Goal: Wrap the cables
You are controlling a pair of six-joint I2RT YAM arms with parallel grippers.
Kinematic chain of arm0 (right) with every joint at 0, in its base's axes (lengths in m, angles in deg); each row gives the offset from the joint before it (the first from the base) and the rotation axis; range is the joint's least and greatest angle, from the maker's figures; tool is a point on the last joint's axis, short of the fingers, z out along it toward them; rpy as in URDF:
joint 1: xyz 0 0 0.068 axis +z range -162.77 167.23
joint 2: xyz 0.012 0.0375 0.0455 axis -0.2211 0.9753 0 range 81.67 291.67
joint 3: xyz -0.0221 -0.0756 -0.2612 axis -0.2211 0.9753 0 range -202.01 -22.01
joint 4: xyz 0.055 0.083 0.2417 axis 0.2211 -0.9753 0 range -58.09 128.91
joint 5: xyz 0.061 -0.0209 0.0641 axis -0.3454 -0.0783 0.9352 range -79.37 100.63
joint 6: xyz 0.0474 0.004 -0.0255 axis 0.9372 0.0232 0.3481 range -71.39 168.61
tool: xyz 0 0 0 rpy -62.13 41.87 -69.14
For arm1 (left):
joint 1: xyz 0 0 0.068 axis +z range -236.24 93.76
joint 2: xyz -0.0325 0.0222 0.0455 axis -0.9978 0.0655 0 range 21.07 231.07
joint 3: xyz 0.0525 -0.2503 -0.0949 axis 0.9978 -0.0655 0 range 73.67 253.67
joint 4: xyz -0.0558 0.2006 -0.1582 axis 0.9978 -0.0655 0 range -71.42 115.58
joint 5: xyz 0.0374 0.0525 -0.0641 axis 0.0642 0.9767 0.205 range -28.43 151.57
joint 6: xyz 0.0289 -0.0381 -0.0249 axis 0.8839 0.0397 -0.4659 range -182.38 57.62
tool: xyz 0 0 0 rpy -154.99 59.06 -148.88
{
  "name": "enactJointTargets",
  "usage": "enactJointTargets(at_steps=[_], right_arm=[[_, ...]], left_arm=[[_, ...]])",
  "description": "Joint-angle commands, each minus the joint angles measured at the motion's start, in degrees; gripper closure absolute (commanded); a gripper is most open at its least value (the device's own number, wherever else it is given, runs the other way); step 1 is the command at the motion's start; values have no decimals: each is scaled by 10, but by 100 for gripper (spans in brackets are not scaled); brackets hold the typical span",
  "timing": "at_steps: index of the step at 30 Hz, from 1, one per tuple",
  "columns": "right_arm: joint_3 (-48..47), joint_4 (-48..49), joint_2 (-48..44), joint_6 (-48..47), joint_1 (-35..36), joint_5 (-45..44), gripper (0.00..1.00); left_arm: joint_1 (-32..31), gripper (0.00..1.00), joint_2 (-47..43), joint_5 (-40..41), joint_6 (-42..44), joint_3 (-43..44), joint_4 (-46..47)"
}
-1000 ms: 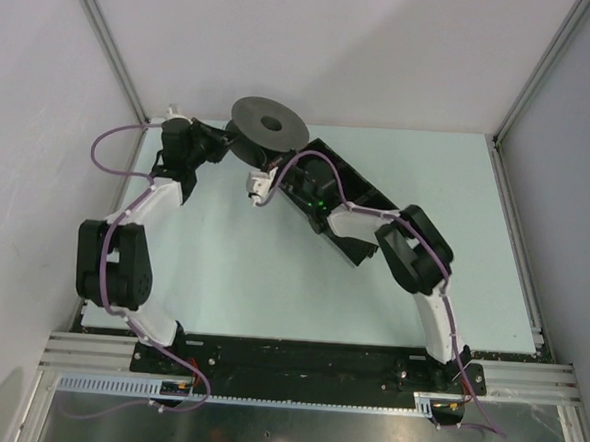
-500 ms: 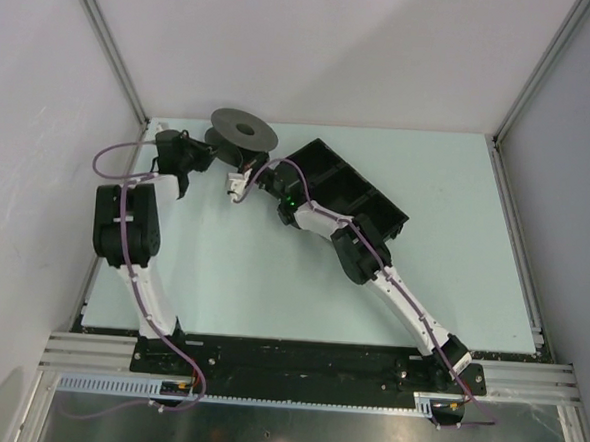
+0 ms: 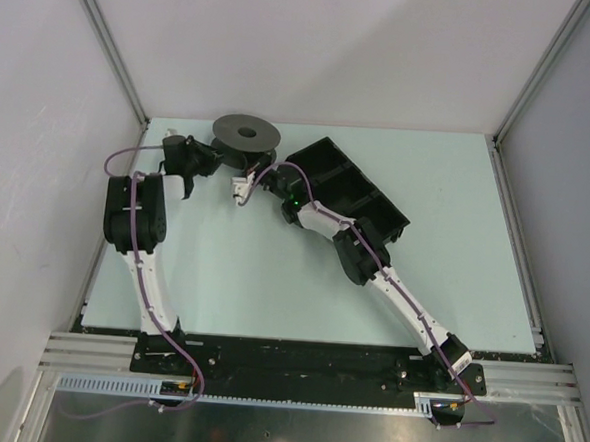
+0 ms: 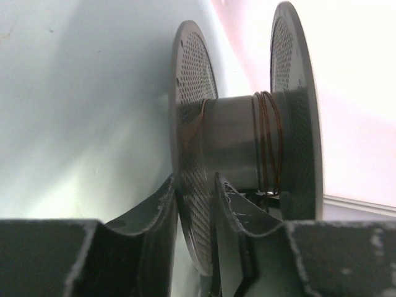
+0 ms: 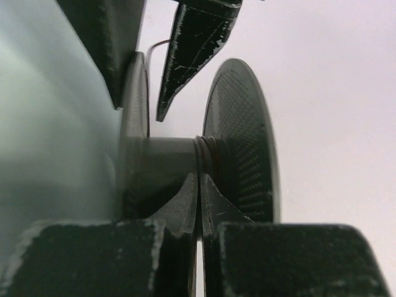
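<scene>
The cables show as a thin coppery wire point(image 4: 267, 142) wound a few turns round the core of a dark grey spool point(image 3: 245, 133), close to one flange point(image 4: 296, 124). My left gripper point(image 3: 217, 158) straddles the other flange point(image 4: 192, 154). Its jaws point(image 4: 196, 198) stand slightly open, with a slit of light beside the flange. My right gripper point(image 3: 250, 173) is shut, tips point(image 5: 199, 185) against the spool core point(image 5: 170, 154) just beside the wire turns point(image 5: 207, 154). Whether any wire is pinched between them does not show.
A black compartment bin point(image 3: 332, 143) lies at an angle just right of the spool, under the right arm's forearm. The white back wall runs right behind the spool. The left wall and table edge are close to the left arm's elbow point(image 3: 130, 211).
The spool has moved left and back and now sits lower. The right arm has stretched out toward it, and the left elbow has swung back. The left jaws have loosened on the flange.
</scene>
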State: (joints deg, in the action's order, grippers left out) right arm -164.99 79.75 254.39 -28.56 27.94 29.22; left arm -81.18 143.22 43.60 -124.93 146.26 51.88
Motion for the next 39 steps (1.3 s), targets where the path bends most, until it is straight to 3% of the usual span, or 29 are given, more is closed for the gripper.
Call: enactJointTargets(at_steps=[1,7,18,26,39], right_arm=[[-34,-15,29,-35,-21,15,100],[-40,-27,40,-44,-26,34,100],[-33,-20,53,-56,-22,64,100],[63,56,15,-57,-11,68,84],[214,155,-55,-54,4,62,71]], left_arm=[[5,63,6,10,23,1,10],[21,46,-3,12,25,-23,-6],[39,38,-37,-16,39,-55,-56],[42,37,-41,-9,35,-55,-58],[41,37,-47,-10,44,-53,-59]])
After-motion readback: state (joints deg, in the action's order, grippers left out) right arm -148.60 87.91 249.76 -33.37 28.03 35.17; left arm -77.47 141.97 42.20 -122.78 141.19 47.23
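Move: The left hand's parting fingers straddle the rim of the spool's lower flange, with the spool's middle about 5 cm ahead, 8 cm to the right and some 3 cm higher. From the right hand, whose shut fingers reach between the two flanges, the middle of that spool is roughly 4 cm ahead, 7 cm left and level. The black tray's middle stands about 24 cm right of the right hand, 10 cm back and 6 cm lower. Down, back and to its left, the left hand draws away from the spool, some 4 cm down and 3 cm each other way, tipping slightly downward as its already parting fingers spread to well over half, clear of the lower flange. The right hand sinks a little between the flanges, then opens its shut fingers about a quarter, letting go of the cable, while it goes back and farther down. ##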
